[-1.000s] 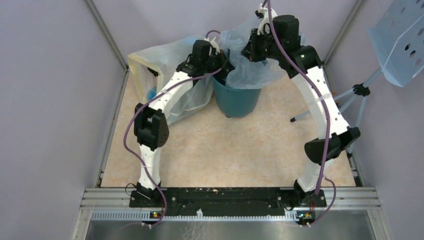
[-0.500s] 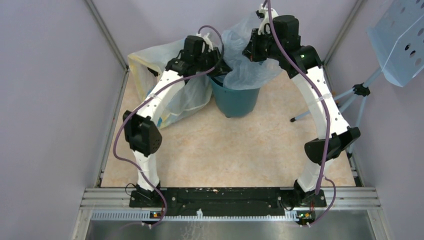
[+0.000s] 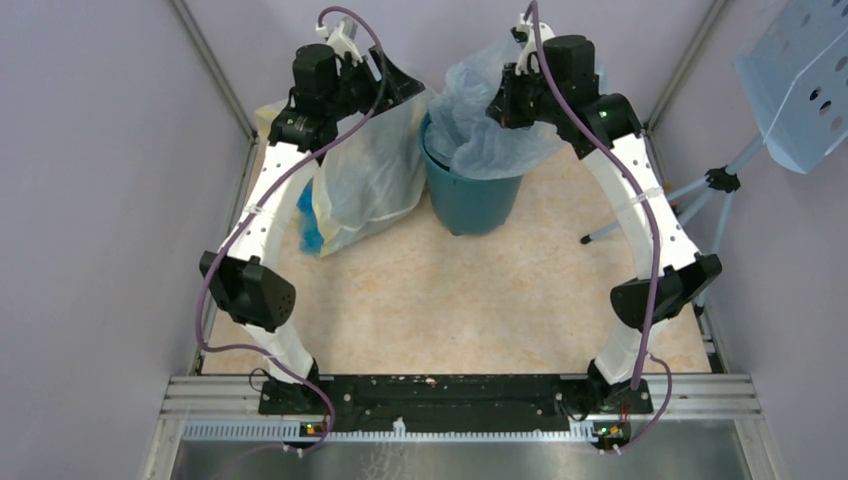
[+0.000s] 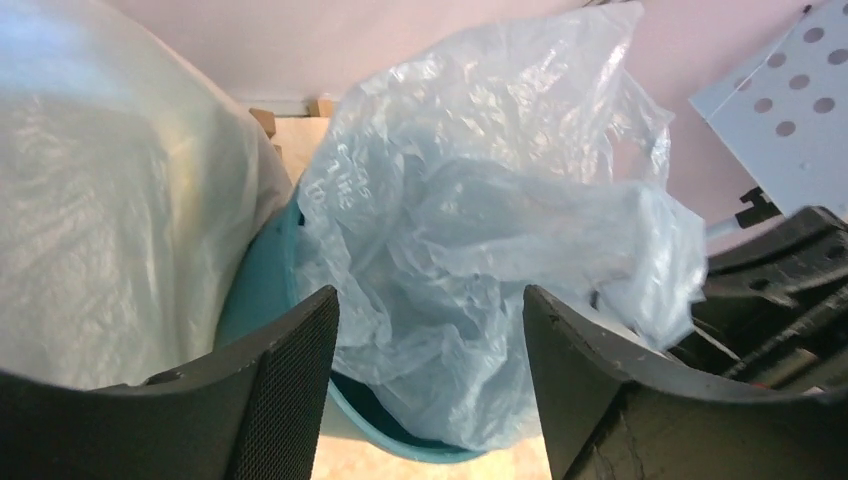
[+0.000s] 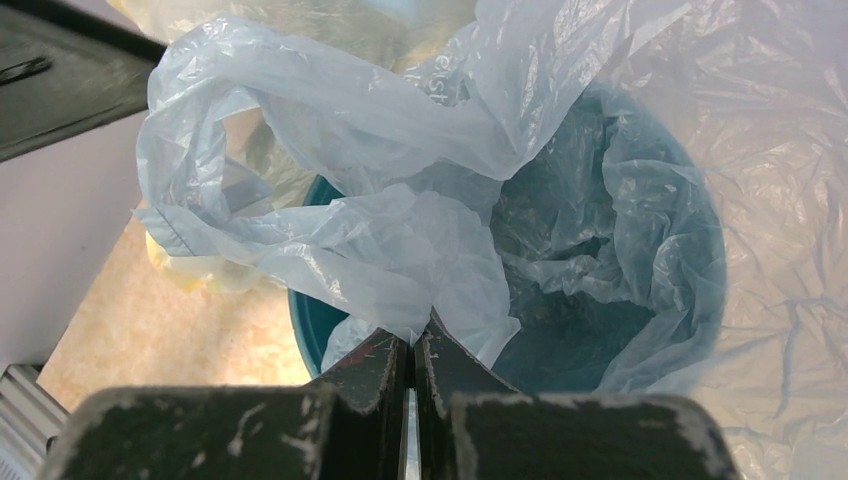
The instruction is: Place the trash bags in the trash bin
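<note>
The pale-blue trash bag (image 3: 480, 125) hangs partly inside the dark teal trash bin (image 3: 475, 200), its upper part bunched above the rim. My right gripper (image 3: 507, 100) is shut on a fold of the bag (image 5: 400, 230) over the bin's left rim (image 5: 310, 320); the liner spreads down into the bin. My left gripper (image 3: 402, 82) is open and empty, held up to the left of the bin. In the left wrist view the bag (image 4: 480, 230) and bin rim (image 4: 262, 290) show beyond its fingers (image 4: 290, 390), apart from them.
A large yellowish translucent bag (image 3: 365, 185) with blue items leans against the bin's left side, under my left arm; it also fills the left of the left wrist view (image 4: 110, 220). A perforated blue panel (image 3: 800, 80) on a tripod (image 3: 690, 195) stands at the right. Walls close in behind.
My left arm has lifted and swung back and to the left, away from the bin's rim. My right gripper has stayed over the bin, holding the bag.
</note>
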### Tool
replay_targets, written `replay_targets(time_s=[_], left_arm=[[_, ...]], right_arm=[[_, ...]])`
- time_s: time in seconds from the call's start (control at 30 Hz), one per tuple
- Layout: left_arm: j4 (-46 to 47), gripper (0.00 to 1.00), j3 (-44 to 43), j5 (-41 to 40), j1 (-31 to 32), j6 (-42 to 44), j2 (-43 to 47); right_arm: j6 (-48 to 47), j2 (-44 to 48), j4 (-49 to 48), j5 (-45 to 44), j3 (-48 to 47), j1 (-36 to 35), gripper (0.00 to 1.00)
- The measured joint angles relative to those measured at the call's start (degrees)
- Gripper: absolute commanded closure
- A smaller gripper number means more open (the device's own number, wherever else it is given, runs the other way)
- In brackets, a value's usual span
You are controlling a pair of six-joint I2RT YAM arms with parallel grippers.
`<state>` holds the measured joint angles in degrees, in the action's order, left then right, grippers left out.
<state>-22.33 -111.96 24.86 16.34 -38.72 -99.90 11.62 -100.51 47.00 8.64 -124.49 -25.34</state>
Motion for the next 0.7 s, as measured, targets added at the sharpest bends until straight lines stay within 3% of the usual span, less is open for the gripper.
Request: replay_targets(time_s=[0.27, 0.5, 0.7], left_arm=[[8.70, 0.41, -4.57, 2.19, -0.44, 0.85, -11.26], [11.61, 0.42, -7.10, 5.44, -0.44, -0.31, -18.73], [13.60, 0.73, -7.10, 8.17, -0.44, -1.03, -19.32]], right_arm=[[0.46, 1.03, 0.70, 0.04, 1.25, 0.00, 1.00], [1.51, 1.18, 0.90, 0.20, 1.53, 0.00, 1.00], [2.16, 1.18, 0.92, 0.52, 1.53, 0.00, 1.00]])
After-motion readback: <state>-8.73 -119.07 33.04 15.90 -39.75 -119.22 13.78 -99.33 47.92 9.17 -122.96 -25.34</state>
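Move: Some 9 cm ahead of the open left hand, 7 cm to its right and 10 cm lower is the blue trash bag's left edge, spilling over the bin. The bin stands about 3 cm ahead and 10 cm right, its middle some 27 cm below; the big white bag is about 11 cm left, nearly level, 22 cm down. From the right hand, which already pinches the blue bag, that edge is about 13 cm ahead, 4 cm left, 8 cm lower; the bin is 7 cm ahead, 1 cm left, 25 cm down. Reaching out and sinking towards the blue bag's left edge above the bin, the left hand goes about 8 cm forward and 7 cm down, drifting some 4 cm right, then slows almost to a stop. Its fingers narrow from wide to roughly half open as the wrist turns slightly clockwise. The right hand stays nearly in place, still pinching its part of the bag. ##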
